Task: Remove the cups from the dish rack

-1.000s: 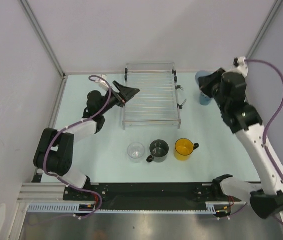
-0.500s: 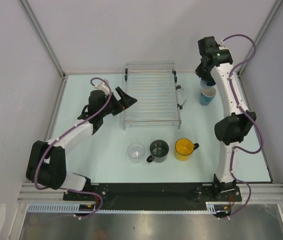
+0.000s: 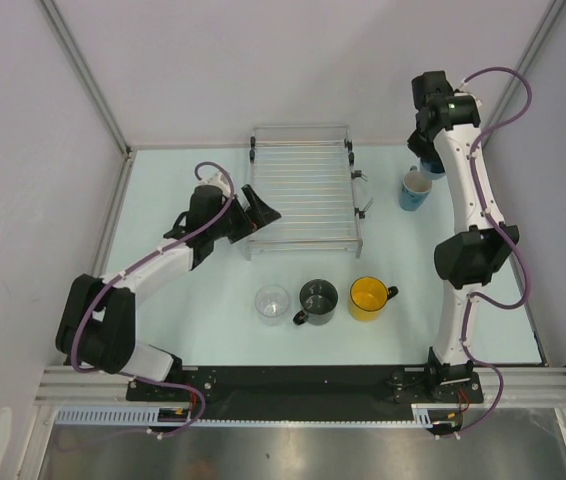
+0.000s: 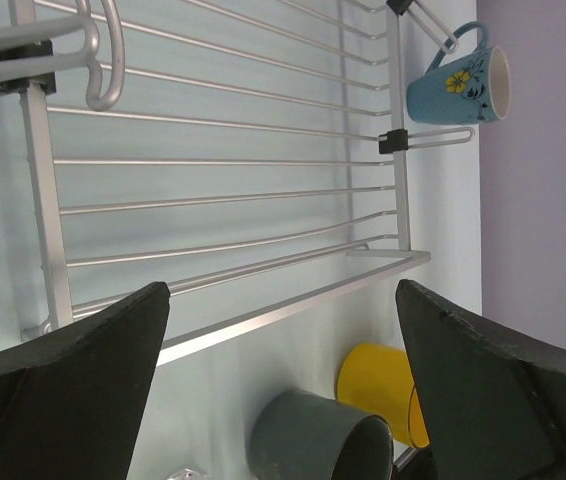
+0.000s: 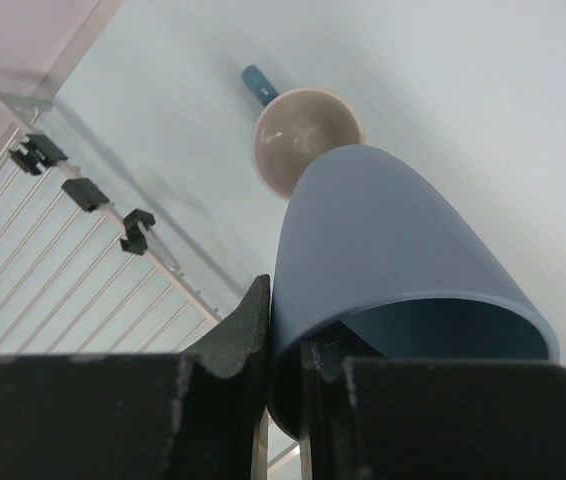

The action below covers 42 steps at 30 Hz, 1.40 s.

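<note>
The silver wire dish rack (image 3: 301, 190) holds no cups. My left gripper (image 3: 260, 213) is open and empty at the rack's near left corner; in the left wrist view (image 4: 283, 390) its jaws frame the rack's bars (image 4: 213, 170). My right gripper (image 3: 428, 160) is shut on the wall of the pale blue handleless cup (image 5: 393, 230), held above the table at the far right. The blue handled mug (image 3: 415, 190) stands upright below it, right of the rack. The clear glass tumbler (image 3: 273, 303), dark grey mug (image 3: 317, 300) and yellow mug (image 3: 368, 297) stand in a row in front of the rack.
The back wall and right wall are close to my right arm. A metal frame post runs along the left edge (image 3: 113, 205). The rack's hooks with black caps (image 3: 361, 195) stick out on its right side toward the blue mug.
My right arm has come down at the far right corner and carried the pale blue cup slightly right. My left gripper has slid toward the rack's near left corner.
</note>
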Tool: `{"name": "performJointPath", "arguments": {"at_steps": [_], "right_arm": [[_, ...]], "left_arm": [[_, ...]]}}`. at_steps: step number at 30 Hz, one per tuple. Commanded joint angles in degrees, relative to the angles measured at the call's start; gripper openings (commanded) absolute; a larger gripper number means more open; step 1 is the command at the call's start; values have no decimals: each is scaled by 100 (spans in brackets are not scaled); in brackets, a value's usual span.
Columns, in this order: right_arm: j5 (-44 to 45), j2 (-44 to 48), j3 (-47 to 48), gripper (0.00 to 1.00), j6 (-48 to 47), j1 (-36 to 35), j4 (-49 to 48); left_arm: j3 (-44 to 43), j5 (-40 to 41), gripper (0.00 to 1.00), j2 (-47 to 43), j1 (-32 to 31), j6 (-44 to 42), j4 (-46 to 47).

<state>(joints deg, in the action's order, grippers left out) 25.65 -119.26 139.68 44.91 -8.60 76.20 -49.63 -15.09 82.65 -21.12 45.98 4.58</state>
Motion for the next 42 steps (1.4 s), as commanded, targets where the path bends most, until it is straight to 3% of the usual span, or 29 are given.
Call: {"name": "performJointPath", "arguments": {"at_steps": [1, 15, 42], "right_arm": [[90, 0, -54, 0, -61, 209, -114], [-534, -571, 200, 0, -131, 324, -712], [-684, -1319, -344, 0, -96, 421, -1169]], "left_arm": [[-223, 94, 100, 84, -85, -133, -27], [-170, 59, 100, 251, -234, -168, -89], [-267, -20, 99, 620, -305, -185, -194]]}}
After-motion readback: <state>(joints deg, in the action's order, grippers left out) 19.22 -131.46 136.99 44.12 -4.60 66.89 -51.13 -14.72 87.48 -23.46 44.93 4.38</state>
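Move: The handled blue cup stands about 8 cm ahead of the right hand, 3 cm to its right and some 21 cm below; the hand already holds the plain blue cup by its wall. The dish rack's middle lies roughly 28 cm to this hand's left and 8 cm ahead, the yellow cup about 25 cm back and 12 cm to the left. From the left hand the handled blue cup is some 18 cm ahead, 37 cm to the right and 10 cm below. Lower the plain blue cup, bottom end first, to the mouth of the standing handled cup: ease the right hand a touch right, then forward and down together, and finish almost straight down, about 10 cm lower and 5 cm farther out in all. Keep the pinch on its wall and tip the fingers slightly more downward near the end. ##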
